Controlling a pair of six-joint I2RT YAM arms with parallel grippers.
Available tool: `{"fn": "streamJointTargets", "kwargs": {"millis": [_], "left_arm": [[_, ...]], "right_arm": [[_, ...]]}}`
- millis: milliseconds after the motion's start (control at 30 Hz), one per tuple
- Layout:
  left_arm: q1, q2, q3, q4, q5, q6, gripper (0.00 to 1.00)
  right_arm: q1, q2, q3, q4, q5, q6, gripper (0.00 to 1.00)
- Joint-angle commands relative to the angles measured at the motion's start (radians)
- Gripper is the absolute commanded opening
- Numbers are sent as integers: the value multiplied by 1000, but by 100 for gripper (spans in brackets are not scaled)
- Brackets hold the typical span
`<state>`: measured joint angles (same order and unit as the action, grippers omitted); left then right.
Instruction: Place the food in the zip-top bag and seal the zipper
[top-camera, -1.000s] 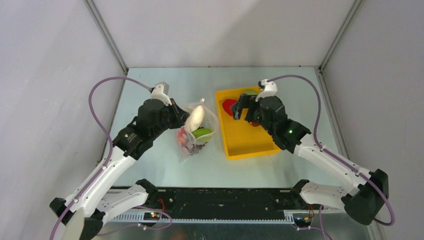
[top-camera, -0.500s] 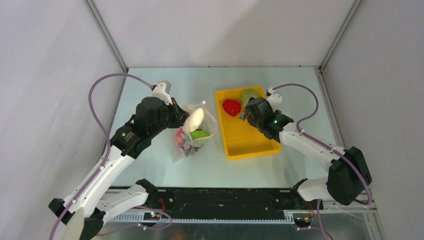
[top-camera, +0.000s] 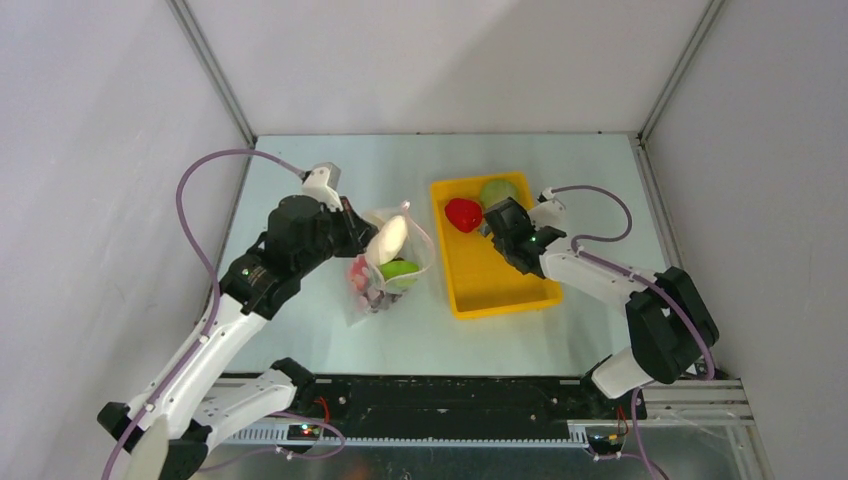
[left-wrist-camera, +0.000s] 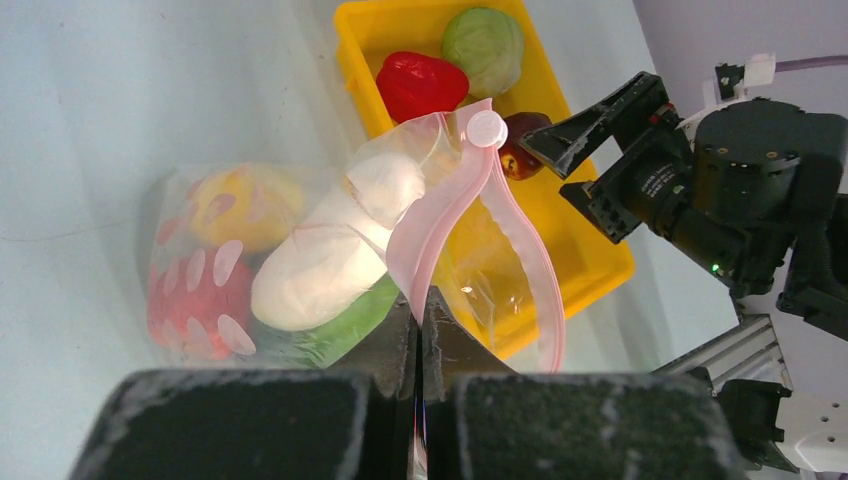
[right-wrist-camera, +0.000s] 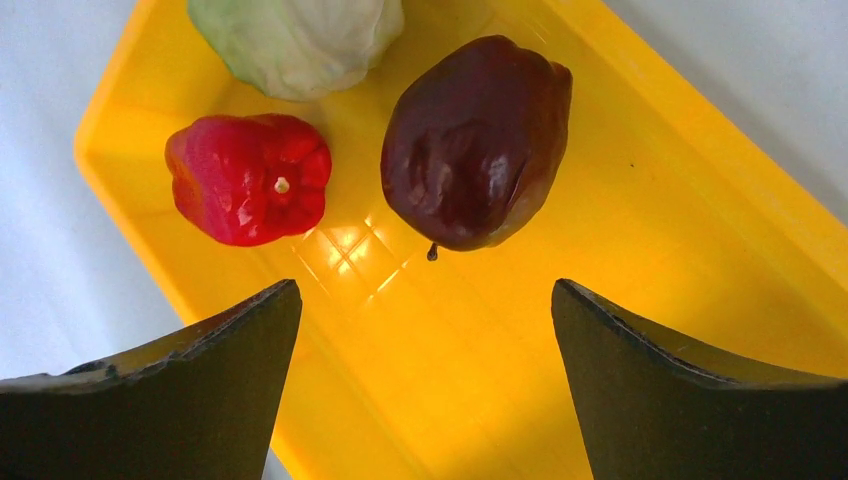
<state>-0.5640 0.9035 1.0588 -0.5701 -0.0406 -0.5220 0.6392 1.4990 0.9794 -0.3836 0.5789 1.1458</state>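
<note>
My left gripper (left-wrist-camera: 420, 318) is shut on the pink zipper (left-wrist-camera: 440, 215) at the mouth of the zip-top bag (top-camera: 390, 265), holding it up and open. Inside the bag lie a white radish (left-wrist-camera: 325, 260), a green piece (left-wrist-camera: 340, 320), a yellow piece (left-wrist-camera: 240, 205) and a red piece (left-wrist-camera: 185, 300). My right gripper (right-wrist-camera: 425, 285) stands open low over the yellow tray (right-wrist-camera: 480, 380), with nothing between its fingers. Just ahead of its tips sits a dark red apple (right-wrist-camera: 475, 140). A red pepper (right-wrist-camera: 250, 178) and a pale green cabbage (right-wrist-camera: 300, 35) lie beyond it in the tray's far end.
The yellow tray (top-camera: 500, 295) stands right of the bag, close to it. Grey walls enclose the table on three sides. The arm bases and a black rail run along the near edge.
My right arm has dropped from above the tray and drawn in low over it, its open fingers now facing the apple. The left arm and bag have barely moved.
</note>
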Motion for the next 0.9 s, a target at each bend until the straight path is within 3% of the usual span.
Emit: {"fn": "streamJointTargets", "kwargs": {"millis": [0,867], "left_arm": [[16,-28,-6,79,33,23,0],[20,-31,-17,93,109,18,0]], "right_arm": [[-6,17,5,25,71,119,100],[-68,221,5,104,156,307,99]]}}
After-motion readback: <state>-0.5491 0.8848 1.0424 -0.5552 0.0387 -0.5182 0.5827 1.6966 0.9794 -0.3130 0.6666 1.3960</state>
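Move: The eggplant in the yellow tray lies about 4 cm ahead of the right gripper, 3 cm to its right and 8 cm below. The red pepper is roughly 9 cm ahead of that gripper and 5 cm to its left; the cabbage is some 13 cm straight ahead, both at about the eggplant's depth. From the left gripper, still pinching the bag's rim, the eggplant is about 13 cm ahead, 23 cm to the right and 25 cm down. Sink the right gripper about 5 cm towards the eggplant, easing it forward and to the right by 2 to 3 cm each on the way, and turn it clockwise some 15 degrees so that the wide-open fingers come to either side of the eggplant. Don't close yet; keep the left fingers shut on the bag's rim. ##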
